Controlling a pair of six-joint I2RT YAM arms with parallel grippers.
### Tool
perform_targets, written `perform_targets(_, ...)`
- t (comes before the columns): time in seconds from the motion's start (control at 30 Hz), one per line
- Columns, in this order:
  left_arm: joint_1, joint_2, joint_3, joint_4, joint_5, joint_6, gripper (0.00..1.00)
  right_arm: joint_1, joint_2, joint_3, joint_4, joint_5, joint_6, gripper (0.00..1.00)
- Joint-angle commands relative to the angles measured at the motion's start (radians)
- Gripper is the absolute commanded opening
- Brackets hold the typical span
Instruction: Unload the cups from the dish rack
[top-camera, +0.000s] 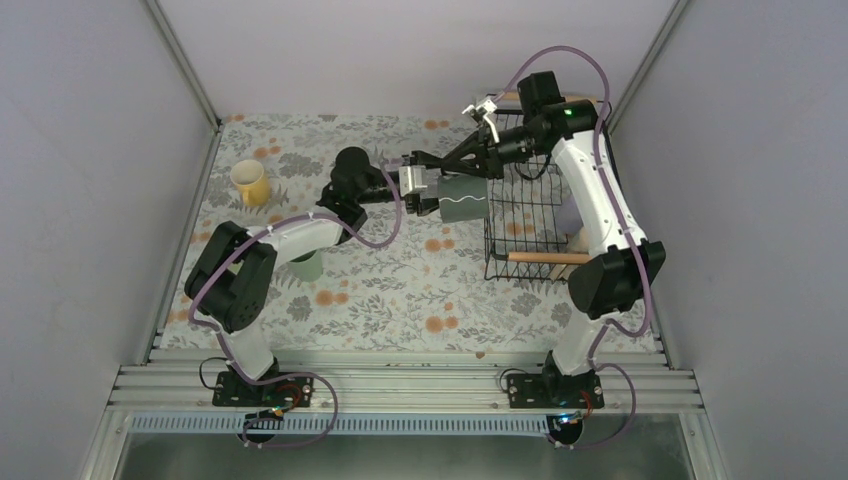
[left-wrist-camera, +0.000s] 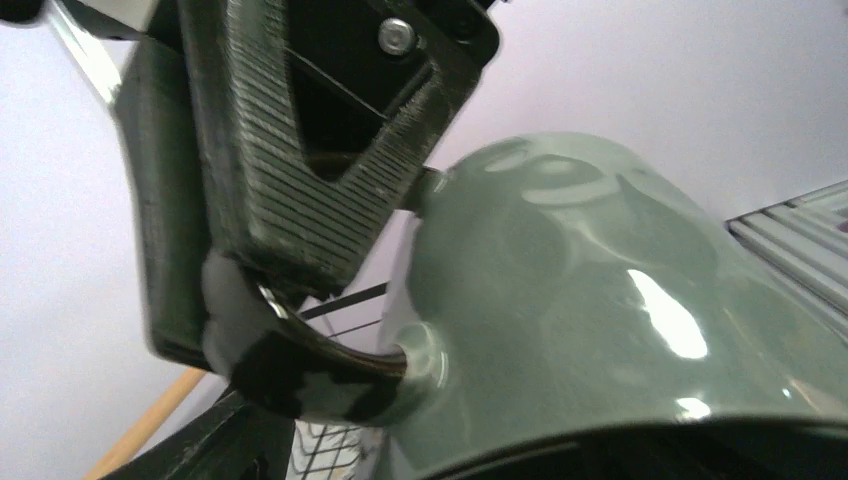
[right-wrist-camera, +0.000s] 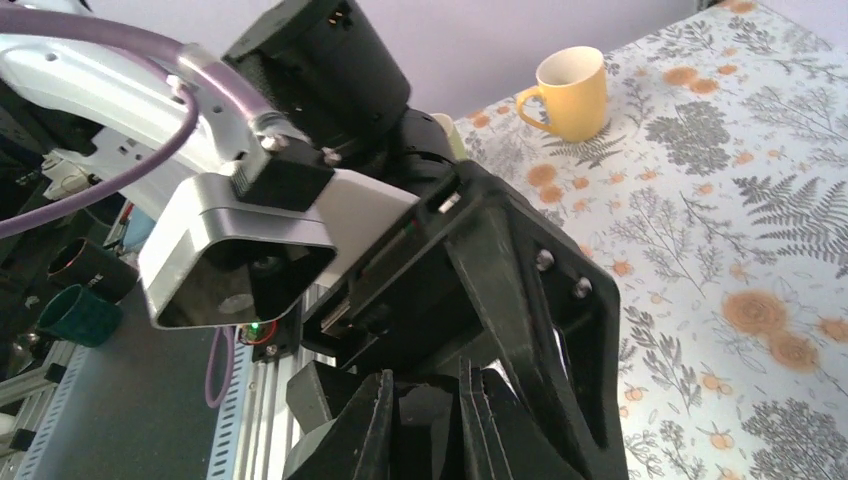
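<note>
A grey-green cup (top-camera: 462, 200) hangs in the air just left of the dish rack (top-camera: 520, 215), between the two arms. My right gripper (top-camera: 425, 162) is shut on its handle (left-wrist-camera: 310, 375); a ribbed right fingertip (left-wrist-camera: 300, 190) shows in the left wrist view. My left gripper (top-camera: 440, 190) has its jaws open at the cup's handle side; whether they press on it does not show. A yellow cup (top-camera: 249, 182) stands on the cloth at the far left. A mint cup (top-camera: 307, 265) sits partly under the left arm. A lavender cup (top-camera: 568, 215) shows inside the rack.
The black wire rack stands at the right with a wooden rod handle (top-camera: 545, 258) at its near end. The right arm (top-camera: 600, 200) arches over the rack. The flowered cloth (top-camera: 420, 290) covers the table, with grey walls on three sides.
</note>
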Motion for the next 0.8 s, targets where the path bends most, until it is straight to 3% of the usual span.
perform_targets(0.0, 0.003, -0.014, 0.021, 0.068, 0.163, -0.151, 0.59, 0.023, -0.076, -0.011, 0.012, -0.113, 0.02, 0.02)
perform_targets(0.17, 0.0, -0.019, 0.004, 0.143, 0.211, -0.235, 0.23, 0.035, -0.094, -0.024, 0.013, -0.101, 0.015, 0.02)
perform_targets(0.23, -0.005, -0.029, 0.008, 0.12, 0.214, -0.219, 0.03, 0.036, -0.096, -0.024, 0.013, -0.083, 0.014, 0.02)
perform_targets(0.33, -0.012, -0.044, 0.014, 0.052, 0.204, -0.17, 0.02, 0.037, -0.094, -0.027, 0.014, -0.049, 0.008, 0.03)
perform_targets(0.4, -0.012, -0.049, 0.032, -0.013, 0.195, -0.134, 0.02, 0.037, -0.088, -0.027, 0.014, -0.022, 0.005, 0.09)
perform_targets(0.47, -0.01, -0.064, 0.041, -0.086, 0.186, -0.084, 0.02, 0.036, -0.086, -0.022, 0.015, 0.007, -0.002, 0.38)
perform_targets(0.5, -0.008, -0.073, 0.04, -0.111, 0.182, -0.067, 0.02, 0.036, -0.087, -0.016, 0.015, 0.018, -0.003, 0.57)
perform_targets(0.53, -0.004, -0.084, 0.039, -0.132, 0.178, -0.053, 0.02, 0.036, -0.086, -0.01, 0.015, 0.033, -0.003, 0.66)
perform_targets(0.63, 0.016, -0.114, 0.044, -0.2, 0.165, -0.01, 0.02, 0.035, -0.079, 0.016, 0.014, 0.082, 0.003, 0.77)
perform_targets(0.77, 0.063, -0.157, 0.053, -0.293, 0.164, 0.026, 0.02, 0.024, -0.087, 0.035, 0.025, 0.163, 0.011, 0.84)
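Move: The dark grey-green cup hangs from the right fingers by its handle, its body about 7 cm back, 2 cm right and 3 cm below them; the open left fingers it is being brought to are some 4 cm back and 2 cm left of the right fingers. From the left hand the cup's middle is about 6 cm right, 5 cm back and roughly level. A light green cup stands some 31 cm left of the left hand, level with it front to back, 26 cm lower. The left fingers shut on the cup's wall by the rim, beside the handle; then the right fingers open wide and let go of the handle. The left hand draws back about 2.5 cm, turning some 10 degrees, while the right hand first eases back 2.5 cm and up a little, then goes about 1 cm forward again as it opens. ##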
